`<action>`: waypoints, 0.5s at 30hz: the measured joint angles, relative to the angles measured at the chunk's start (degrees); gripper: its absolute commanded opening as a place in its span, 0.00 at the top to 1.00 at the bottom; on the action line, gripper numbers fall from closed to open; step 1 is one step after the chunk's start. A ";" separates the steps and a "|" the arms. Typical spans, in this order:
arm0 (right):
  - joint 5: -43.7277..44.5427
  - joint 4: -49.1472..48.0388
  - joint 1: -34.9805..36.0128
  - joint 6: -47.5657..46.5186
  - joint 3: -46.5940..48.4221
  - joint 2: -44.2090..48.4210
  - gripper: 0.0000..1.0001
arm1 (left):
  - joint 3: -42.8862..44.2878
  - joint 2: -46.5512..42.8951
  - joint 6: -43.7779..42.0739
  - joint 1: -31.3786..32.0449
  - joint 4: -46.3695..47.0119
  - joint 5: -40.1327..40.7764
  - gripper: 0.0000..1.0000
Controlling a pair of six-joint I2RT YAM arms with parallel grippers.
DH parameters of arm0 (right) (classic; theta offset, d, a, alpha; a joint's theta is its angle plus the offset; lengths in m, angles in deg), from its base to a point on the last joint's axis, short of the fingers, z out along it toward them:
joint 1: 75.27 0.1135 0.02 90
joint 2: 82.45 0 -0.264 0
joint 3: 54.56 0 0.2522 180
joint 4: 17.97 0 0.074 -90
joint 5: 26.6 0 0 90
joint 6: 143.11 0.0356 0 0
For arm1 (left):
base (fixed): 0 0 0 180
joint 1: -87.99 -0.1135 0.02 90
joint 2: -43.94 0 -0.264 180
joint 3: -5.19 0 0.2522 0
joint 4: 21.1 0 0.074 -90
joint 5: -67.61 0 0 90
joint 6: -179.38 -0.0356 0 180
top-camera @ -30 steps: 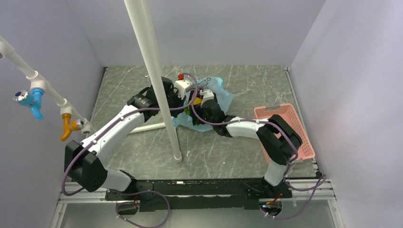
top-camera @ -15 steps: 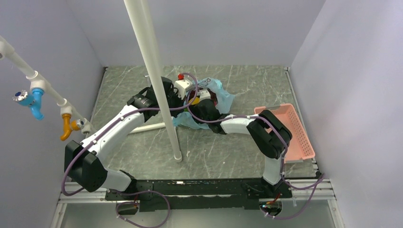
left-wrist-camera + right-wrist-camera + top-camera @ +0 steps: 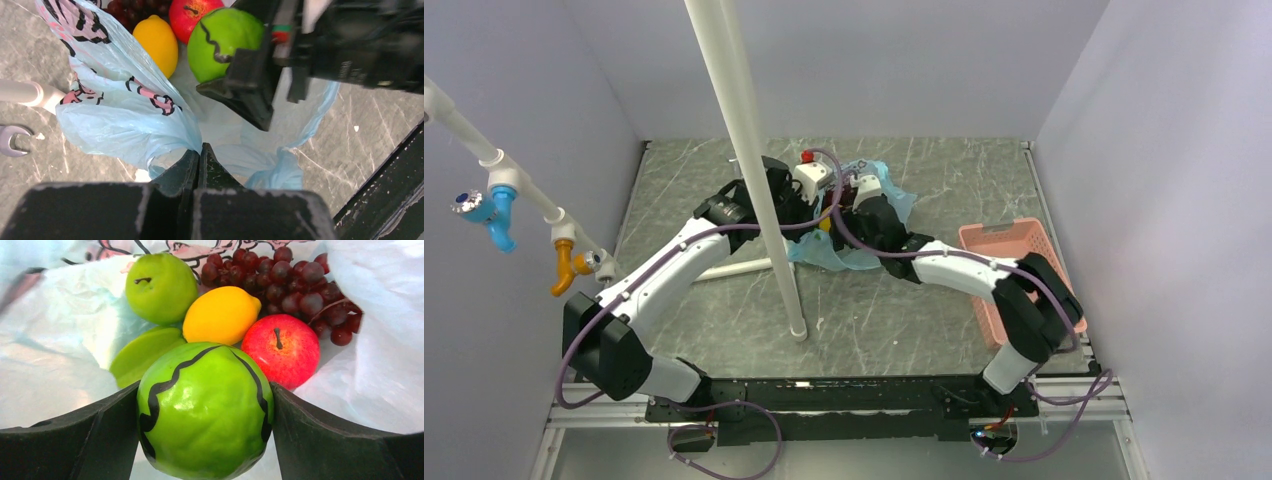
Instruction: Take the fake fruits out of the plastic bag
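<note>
The light blue plastic bag (image 3: pixel 896 203) lies open at the table's back middle. My left gripper (image 3: pixel 200 150) is shut on a fold of the bag's edge (image 3: pixel 125 115), holding the mouth open. Inside lie fake fruits: a dark grape bunch (image 3: pixel 290 280), a yellow lemon (image 3: pixel 220 315), a red apple (image 3: pixel 282 350), a green apple (image 3: pixel 160 287) and a green slice (image 3: pixel 142 352). My right gripper (image 3: pixel 205 415) reaches into the bag, both fingers pressed against the sides of a round green fruit (image 3: pixel 205 400) with a wavy black line.
A white pole (image 3: pixel 754 170) stands just left of the bag, its base bar (image 3: pixel 25 93) on the table beside a small wrench (image 3: pixel 12 140). A pink slotted tray (image 3: pixel 1014 245) lies at the right. Faucets (image 3: pixel 494 215) jut from the left wall.
My right arm has risen a little, and its fingers have narrowed onto the green fruit. The left gripper has kept its hold on the bag.
</note>
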 measured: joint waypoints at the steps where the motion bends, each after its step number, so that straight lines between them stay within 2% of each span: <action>1: -0.11 0.24 -0.07 -0.15 -0.83 1.81 0.79 | 0.33 -0.02 0.00 0.11 0.28 0.20 1.00; 9: -5.27 2.10 -0.04 1.14 -4.17 16.94 1.00 | -0.15 -0.04 0.02 0.15 0.09 1.05 1.00; 15: -8.76 4.52 -0.04 2.97 -8.72 30.05 1.00 | -0.15 -0.04 0.02 0.15 -0.15 1.49 1.00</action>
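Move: The right hand, with the watermelon already gripped in the bag's mouth, has the pink basket about 35 cm to its right, some 11 cm back and 9 cm below. Left in the bag, roughly 9 cm lower than this hand, are the red apple 6 cm ahead and 1 cm right, the lemon 6 cm ahead and 4 cm left, and the grapes 11 cm straight ahead. From the left hand, the basket lies about 44 cm right, 5 cm back and 18 cm below. The right hand keeps its grip around the watermelon and lifts it fast out of the bag, up about 13 cm while drawing back some 7 cm and a little right, away from the lemon and red apple and towards the basket, its left side tilting up and its fingertips levelling somewhat, some 20 degrees in all. The left hand stays in place with its fingers shut, still pinching the bag's rim to keep the mouth open. ##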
